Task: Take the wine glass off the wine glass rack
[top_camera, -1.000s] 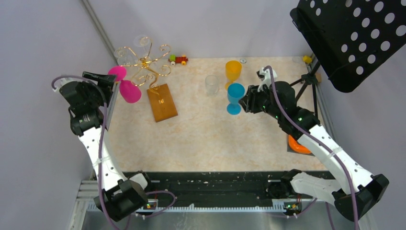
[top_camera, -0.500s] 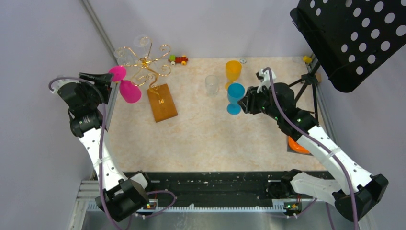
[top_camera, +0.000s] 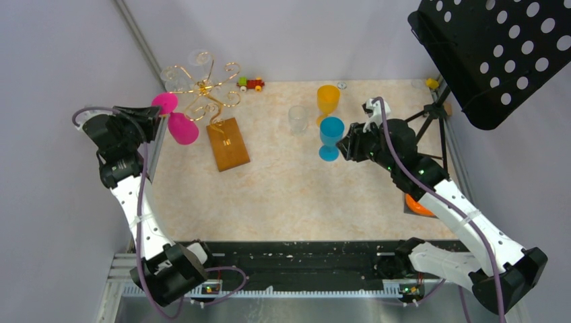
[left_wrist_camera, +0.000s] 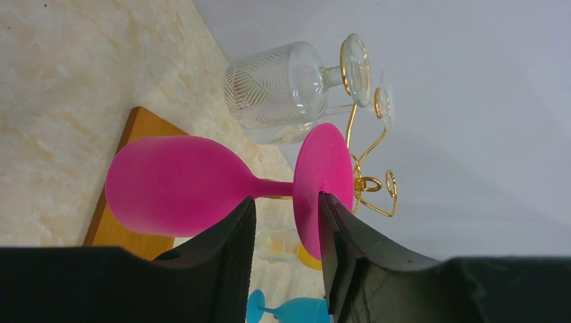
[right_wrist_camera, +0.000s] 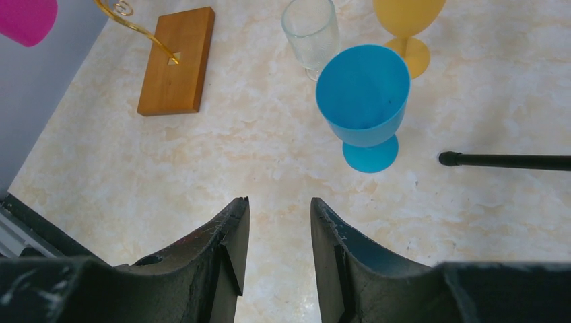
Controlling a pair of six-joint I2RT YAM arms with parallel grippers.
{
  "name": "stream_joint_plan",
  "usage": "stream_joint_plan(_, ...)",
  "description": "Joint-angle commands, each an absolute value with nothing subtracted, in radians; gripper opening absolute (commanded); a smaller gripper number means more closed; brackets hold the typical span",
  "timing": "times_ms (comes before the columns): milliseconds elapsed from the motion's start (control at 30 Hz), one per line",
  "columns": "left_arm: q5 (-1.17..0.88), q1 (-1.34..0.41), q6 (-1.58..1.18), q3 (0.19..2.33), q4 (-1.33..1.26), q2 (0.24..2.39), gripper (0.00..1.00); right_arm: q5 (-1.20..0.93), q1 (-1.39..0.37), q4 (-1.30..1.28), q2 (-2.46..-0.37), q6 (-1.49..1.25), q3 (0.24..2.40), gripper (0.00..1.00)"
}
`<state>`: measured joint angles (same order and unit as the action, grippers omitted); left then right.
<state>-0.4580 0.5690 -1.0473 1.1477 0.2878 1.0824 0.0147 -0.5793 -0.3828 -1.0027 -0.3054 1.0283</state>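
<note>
A pink wine glass (top_camera: 182,126) hangs upside down on the gold wire rack (top_camera: 205,87), whose brown wooden base (top_camera: 227,143) stands at the back left. A clear glass (top_camera: 199,59) also hangs on the rack. My left gripper (top_camera: 152,114) is open. In the left wrist view its tips (left_wrist_camera: 286,202) straddle the rim of the pink glass's (left_wrist_camera: 175,185) foot, without touching it. My right gripper (top_camera: 345,145) is open and empty, beside a blue glass (top_camera: 330,131).
A yellow glass (top_camera: 328,99) and a clear tumbler (top_camera: 297,118) stand behind the blue glass. A toy train (top_camera: 251,84) sits at the back. A black music stand (top_camera: 498,54) and its tripod leg (right_wrist_camera: 505,161) are on the right. An orange object (top_camera: 419,204) lies by the right arm.
My left gripper stayed by the pink glass and began to close. The right arm shifted only slightly beside the blue glass.
</note>
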Motion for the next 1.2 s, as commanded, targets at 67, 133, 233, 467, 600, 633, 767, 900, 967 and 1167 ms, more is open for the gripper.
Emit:
stream_joint_plan(67,-0.523,0.578,-1.097,1.112,0.179,1.108,0.33,0.037,-0.575,-0.354,-0.985,-0.311,1.034,0.4)
stream_joint_plan(133,-0.529,0.577,-1.111,1.106,0.167,1.106,0.23,0.041,-0.575,-0.354,-0.98,-0.312,1.031,0.4)
stream_joint_plan(233,-0.523,0.578,-1.119,1.104,0.169,1.09,0.07,0.049,-0.576,-0.355,-0.973,-0.313,1.028,0.4)
stream_joint_plan(467,-0.495,0.578,-1.124,1.129,0.186,1.046,0.0,0.047,-0.576,-0.35,-0.973,-0.314,1.028,0.4)
stream_joint_plan(600,-0.492,0.578,-1.15,1.145,0.161,1.036,0.0,0.046,-0.576,-0.348,-0.973,-0.319,1.026,0.4)
stream_joint_plan(633,-0.489,0.577,-1.162,1.144,0.145,1.034,0.0,0.045,-0.575,-0.346,-0.974,-0.321,1.026,0.4)
stream_joint_plan(767,-0.451,0.577,-1.197,1.142,0.112,1.016,0.0,0.045,-0.575,-0.344,-0.972,-0.328,1.025,0.39)
stream_joint_plan(900,-0.423,0.578,-1.244,1.12,0.073,0.992,0.0,0.042,-0.575,-0.345,-0.971,-0.333,1.026,0.39)
stream_joint_plan(967,-0.397,0.578,-1.255,1.114,0.067,0.98,0.0,0.042,-0.576,-0.345,-0.971,-0.335,1.025,0.39)
stream_joint_plan(1167,-0.344,0.578,-1.248,1.112,0.027,0.99,0.0,0.038,-0.575,-0.343,-0.972,-0.339,1.027,0.39)
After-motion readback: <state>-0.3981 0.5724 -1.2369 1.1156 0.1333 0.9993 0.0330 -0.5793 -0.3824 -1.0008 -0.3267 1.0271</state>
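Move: The pink wine glass hangs foot-up from the rack. Its middle is about 3 cm ahead of my left hand, 2 cm to the right and 8 cm below, with the foot nearly level with my fingers. The rack's gold hub stands some 7 cm ahead and 12 cm to the right at about my height. The nearest clear glass hangs 8 cm beyond the pink one. From my right hand the pink glass is roughly 54 cm left and 10 cm ahead, at its height. I ease my left hand about 1 cm forward at the pink glass's foot and shut my half-open fingers on the flat foot. Then I lift, slowly at first and faster towards the end, some 5 cm in all, drawing back a centimetre or two and tipping the fingertips up about 10 degrees, keeping the pinch. ##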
